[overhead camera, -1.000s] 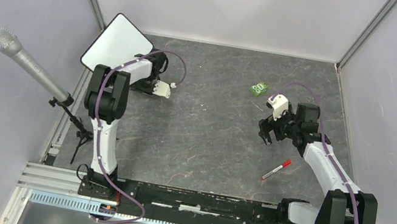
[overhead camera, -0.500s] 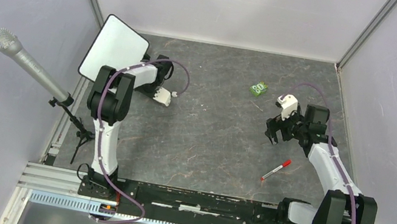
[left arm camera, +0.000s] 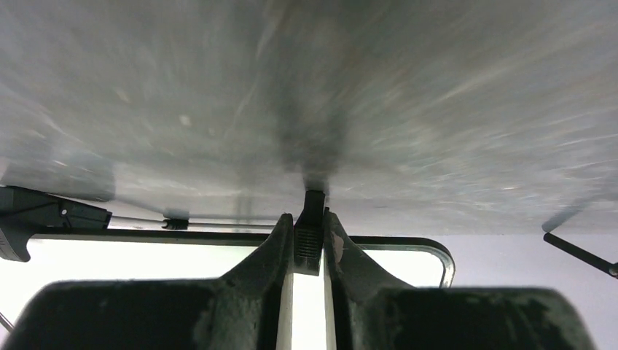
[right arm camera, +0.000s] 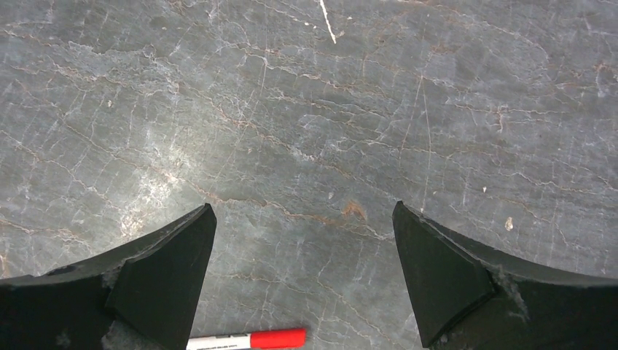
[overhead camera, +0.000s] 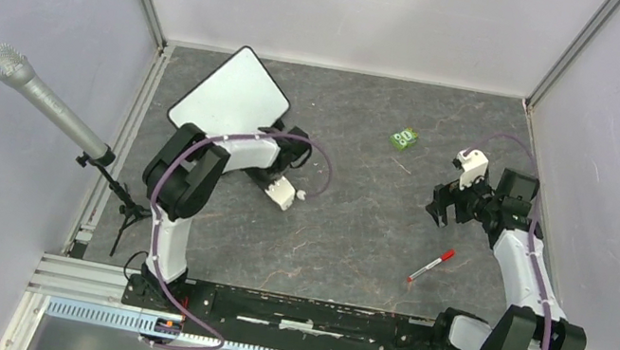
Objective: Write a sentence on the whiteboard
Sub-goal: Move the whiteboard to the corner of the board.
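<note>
The whiteboard [overhead camera: 232,92] is raised and tilted over the table's back left, its face plain white. The sentence is out of view. My left gripper [overhead camera: 277,140] is shut on the board's lower right edge. In the left wrist view its fingers [left arm camera: 271,244] pinch a small black ribbed foot [left arm camera: 310,235] on the board's rim, and the white board [left arm camera: 397,260] shows behind them. My right gripper [overhead camera: 442,212] hangs open over bare table at the right. A red-and-white marker [overhead camera: 431,265] lies just in front of it; the right wrist view shows the marker [right arm camera: 248,340] below the wide-apart fingers [right arm camera: 175,255].
A small green object [overhead camera: 404,139] lies at the back, right of the middle. A grey microphone [overhead camera: 45,101] on a black stand leans in from the left wall. Pale walls close off three sides of the dark stone table [overhead camera: 345,229].
My left gripper closed tighter on the whiteboard and swung it from the back left corner rightward toward the table's middle. My right arm drew back to the right, still open.
</note>
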Motion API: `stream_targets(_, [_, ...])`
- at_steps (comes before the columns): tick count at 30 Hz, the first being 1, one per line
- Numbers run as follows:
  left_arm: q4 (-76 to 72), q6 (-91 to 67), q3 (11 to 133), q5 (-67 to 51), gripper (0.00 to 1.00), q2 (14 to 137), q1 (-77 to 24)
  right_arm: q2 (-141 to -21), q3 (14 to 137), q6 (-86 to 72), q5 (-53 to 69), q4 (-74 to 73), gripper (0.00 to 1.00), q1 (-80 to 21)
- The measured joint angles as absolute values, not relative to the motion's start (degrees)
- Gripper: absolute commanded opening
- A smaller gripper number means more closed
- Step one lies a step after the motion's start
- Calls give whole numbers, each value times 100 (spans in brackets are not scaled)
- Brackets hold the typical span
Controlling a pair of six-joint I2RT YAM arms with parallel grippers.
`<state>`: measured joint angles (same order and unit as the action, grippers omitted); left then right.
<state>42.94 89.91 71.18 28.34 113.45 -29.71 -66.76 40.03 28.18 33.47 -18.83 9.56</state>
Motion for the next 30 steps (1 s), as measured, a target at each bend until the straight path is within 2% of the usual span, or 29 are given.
stream_targets(17, [5151, 7826, 6508, 2517, 3, 10490, -5811, -5968, 4353, 3092, 3514, -2816, 98, 1402])
stream_targets(30, [5913, 6569, 6692, 2355, 3, 10453, -7741, -5815, 4482, 3291, 3509, -3312, 98, 1466])
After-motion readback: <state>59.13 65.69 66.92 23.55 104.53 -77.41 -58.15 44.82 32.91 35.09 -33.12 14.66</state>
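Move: The whiteboard is already pinched by its near-right edge in the left hand, its middle about 7 cm ahead and 5 cm left, roughly level with the hand. The clear table it heads for is some 20 cm back and 18 cm right of this hand. The red marker lies about 20 cm back and 48 cm right; the green block, 8 cm ahead and 37 cm right. From the right hand, the whiteboard's middle is roughly 52 cm left and 16 cm ahead. The whiteboard is carried steadily back and to the right by the left hand, about 27 cm in all, towards the clear near-middle of the table, with the hand rising a couple of centimetres. The left wrist swings some 25 degrees clockwise while its fingers keep their pinch. The empty right hand, still open, rises about 4 cm and eases back and a little right. ##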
